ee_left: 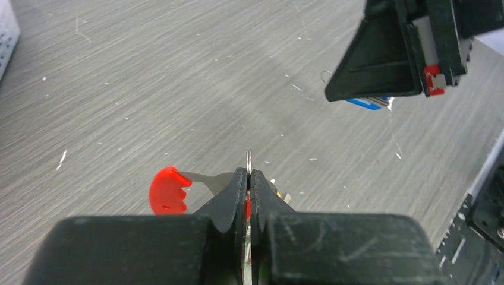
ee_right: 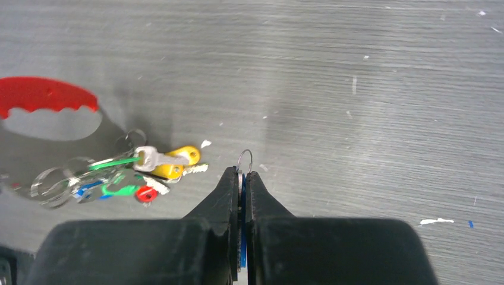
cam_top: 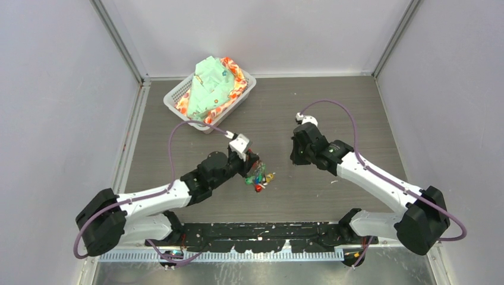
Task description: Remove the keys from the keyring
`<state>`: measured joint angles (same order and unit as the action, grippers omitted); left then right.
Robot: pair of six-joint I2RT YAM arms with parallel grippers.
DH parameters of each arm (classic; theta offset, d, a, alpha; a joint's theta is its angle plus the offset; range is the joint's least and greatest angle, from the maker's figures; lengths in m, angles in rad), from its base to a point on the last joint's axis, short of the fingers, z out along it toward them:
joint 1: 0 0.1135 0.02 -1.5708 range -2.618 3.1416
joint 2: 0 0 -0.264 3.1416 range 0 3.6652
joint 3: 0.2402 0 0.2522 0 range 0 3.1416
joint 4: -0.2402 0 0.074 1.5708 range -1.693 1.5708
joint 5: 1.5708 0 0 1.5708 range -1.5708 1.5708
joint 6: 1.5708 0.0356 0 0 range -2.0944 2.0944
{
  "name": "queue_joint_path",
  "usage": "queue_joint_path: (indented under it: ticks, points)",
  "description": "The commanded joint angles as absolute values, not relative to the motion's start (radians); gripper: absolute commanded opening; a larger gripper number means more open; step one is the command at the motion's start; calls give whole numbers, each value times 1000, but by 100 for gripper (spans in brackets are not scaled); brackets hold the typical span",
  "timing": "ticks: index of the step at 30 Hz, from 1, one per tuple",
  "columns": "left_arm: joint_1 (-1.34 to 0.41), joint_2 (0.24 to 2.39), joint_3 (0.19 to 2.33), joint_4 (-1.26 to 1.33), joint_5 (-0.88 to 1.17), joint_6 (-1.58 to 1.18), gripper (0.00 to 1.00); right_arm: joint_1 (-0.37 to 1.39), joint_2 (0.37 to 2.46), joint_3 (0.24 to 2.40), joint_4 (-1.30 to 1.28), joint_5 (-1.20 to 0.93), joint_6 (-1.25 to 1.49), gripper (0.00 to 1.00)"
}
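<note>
My left gripper (cam_top: 254, 165) is shut on the keyring (ee_left: 248, 159), whose thin metal edge sticks up between its jaws in the left wrist view. The bunch of keys (cam_top: 260, 178) hangs below it just over the table, and a red piece (ee_left: 168, 190) with a silvery part juts out to the left. In the right wrist view the bunch (ee_right: 119, 175) shows yellow, green and red tags, with the red curved strip (ee_right: 47, 95) behind. My right gripper (cam_top: 295, 155) is shut on a blue-tagged key (ee_right: 242, 196) with a small wire ring (ee_right: 245, 159) at its tip, apart from the bunch.
A white basket (cam_top: 178, 95) holding a green cloth (cam_top: 208, 83) stands at the table's back left. The right gripper (ee_left: 404, 53) with the blue key (ee_left: 368, 102) shows at the top right of the left wrist view. Grey walls enclose the table.
</note>
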<state>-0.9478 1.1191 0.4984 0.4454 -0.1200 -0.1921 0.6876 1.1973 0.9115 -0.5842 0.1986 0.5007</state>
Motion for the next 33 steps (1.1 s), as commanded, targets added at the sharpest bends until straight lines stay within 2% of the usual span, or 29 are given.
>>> queue_joint_path:
  ticks: [1, 7, 9, 14, 16, 18, 20, 22, 25, 33]
  points:
    - [-900, 1159, 611, 361, -120, -269, 0, 619, 1195, 848, -406, 248, 597, 1]
    - [-879, 1285, 727, 208, -133, -285, 0, 536, 1202, 753, -298, 281, 641, 1]
    - [-874, 1316, 744, 209, -134, -301, 0, 516, 1203, 723, -255, 274, 652, 6]
    - [-851, 1380, 788, 201, -138, -335, 1, 482, 1216, 678, -179, 270, 667, 11]
    - [-845, 1398, 801, 203, -126, -342, 11, 472, 1220, 671, -165, 275, 664, 14]
    - [-842, 1412, 823, 187, -118, -340, 14, 464, 1220, 663, -156, 275, 664, 15]
    - [-841, 1416, 841, 169, -124, -337, 22, 458, 1218, 657, -144, 271, 663, 18]
    - [-839, 1415, 852, 161, -127, -331, 29, 454, 1219, 653, -135, 274, 660, 23]
    - [-835, 1401, 865, 132, -145, -327, 45, 451, 1222, 655, -134, 272, 657, 34]
    - [-832, 1327, 853, 56, -166, -339, 66, 451, 1206, 675, -167, 270, 644, 74]
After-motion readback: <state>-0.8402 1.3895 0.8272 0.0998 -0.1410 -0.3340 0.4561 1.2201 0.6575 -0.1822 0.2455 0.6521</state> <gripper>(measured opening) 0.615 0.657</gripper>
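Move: The left hand still holds the keyring with its keys dangling; the bare table spot it ends up on is almost straight below, some 17 cm down and 1 cm ahead, with the white basket 25 cm ahead and 17 cm left of the hand. The right hand holds the freed blue-tag key; its spot is about 3 cm ahead, 5 cm right and 13 cm below, while the hanging keyring is 9 cm left and 3 cm back at much the same height. The right hand carries the blue-tag key away from the keyring, about 5.5 cm each forward and to its right while sinking some 4.5 cm and turning about 20 degrees clockwise, then slows over the bare table and opens wide to let go of the key. The left hand takes the keyring about 5.5 cm forward, tilting its fingertips down some 15 degrees and sinking 3.5 cm, then opens well over halfway and lets go of the keyring, edging up slightly at the end. ##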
